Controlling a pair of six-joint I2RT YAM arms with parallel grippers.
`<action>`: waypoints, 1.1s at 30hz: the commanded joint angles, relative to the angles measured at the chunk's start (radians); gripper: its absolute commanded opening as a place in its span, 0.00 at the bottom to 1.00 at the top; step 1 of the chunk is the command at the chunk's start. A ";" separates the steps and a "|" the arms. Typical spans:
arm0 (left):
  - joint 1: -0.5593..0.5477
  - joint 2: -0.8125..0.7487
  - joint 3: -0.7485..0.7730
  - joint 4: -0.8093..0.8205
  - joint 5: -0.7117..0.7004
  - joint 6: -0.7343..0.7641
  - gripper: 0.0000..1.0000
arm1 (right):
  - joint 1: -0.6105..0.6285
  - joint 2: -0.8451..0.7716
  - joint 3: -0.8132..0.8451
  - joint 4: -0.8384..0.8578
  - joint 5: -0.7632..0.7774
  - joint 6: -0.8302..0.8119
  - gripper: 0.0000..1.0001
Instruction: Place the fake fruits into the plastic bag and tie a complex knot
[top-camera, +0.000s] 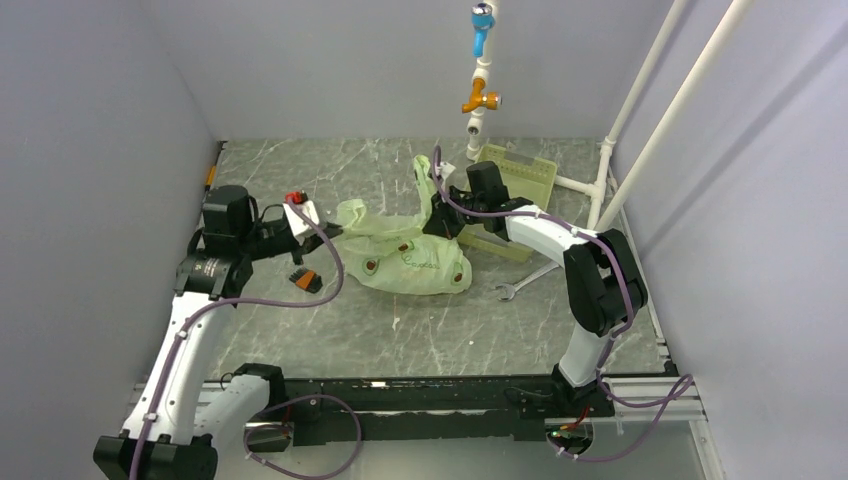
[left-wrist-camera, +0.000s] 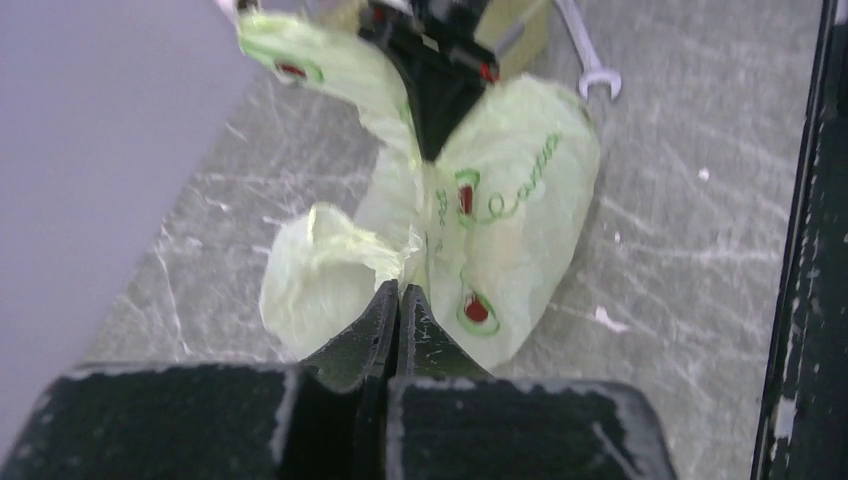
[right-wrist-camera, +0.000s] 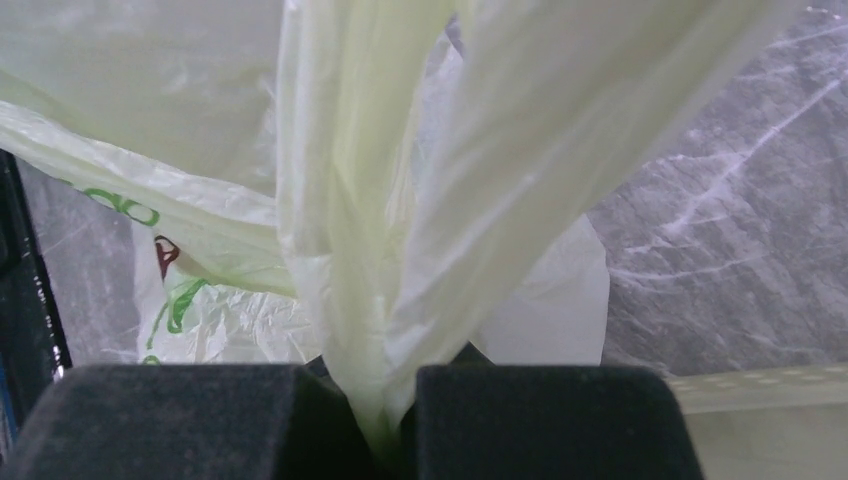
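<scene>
The plastic bag (top-camera: 415, 262) lies crumpled mid-table, pale yellow-green with green and red print. My left gripper (top-camera: 328, 232) reaches its left lobe. In the left wrist view its jaws (left-wrist-camera: 401, 292) are pressed together, pinching a fold of the bag (left-wrist-camera: 500, 220) at their tips. My right gripper (top-camera: 437, 222) is at the bag's far side, with a handle strip (top-camera: 424, 172) rising from it. The right wrist view shows twisted handle film (right-wrist-camera: 370, 200) clamped between the shut pads of that gripper (right-wrist-camera: 385, 425). No fake fruits are visible in any view.
A small orange-and-black block (top-camera: 305, 280) lies left of the bag. A steel wrench (top-camera: 525, 280) lies to its right. A pale green tray (top-camera: 525, 180) stands behind the right arm. White pipes with blue and orange valves (top-camera: 481, 60) hang at the back wall.
</scene>
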 joint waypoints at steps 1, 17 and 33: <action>-0.032 0.018 0.144 0.081 0.061 -0.174 0.00 | -0.004 -0.010 0.035 0.009 -0.013 -0.065 0.00; -0.118 0.130 0.279 -0.121 -0.059 -0.229 0.00 | -0.025 -0.285 0.113 -0.062 -0.081 -0.159 0.95; -0.122 0.135 0.271 -0.091 -0.046 -0.205 0.00 | 0.244 -0.319 0.185 0.032 -0.185 -0.325 0.99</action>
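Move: The right gripper is shut on the bag's right handle. The next grip for it, the gathered strand pinched in the left gripper, lies some 18 cm to its left, 11 cm back and 16 cm higher. The bag body with the fruits sits about 4 cm back and 5 cm left of the right gripper, 8 cm below; the green crate's middle is some 12 cm ahead and 18 cm right, 9 cm below. Keep the left gripper shut on its strand, lift it about 4 cm and ease it 3 cm right towards the bag, then hold it still. Open the right gripper wide to let go of its handle, raise it some 21 cm clear, then sweep it back and left towards the strand at the left fingertips, tipping its fingers up and turning counter-clockwise. ##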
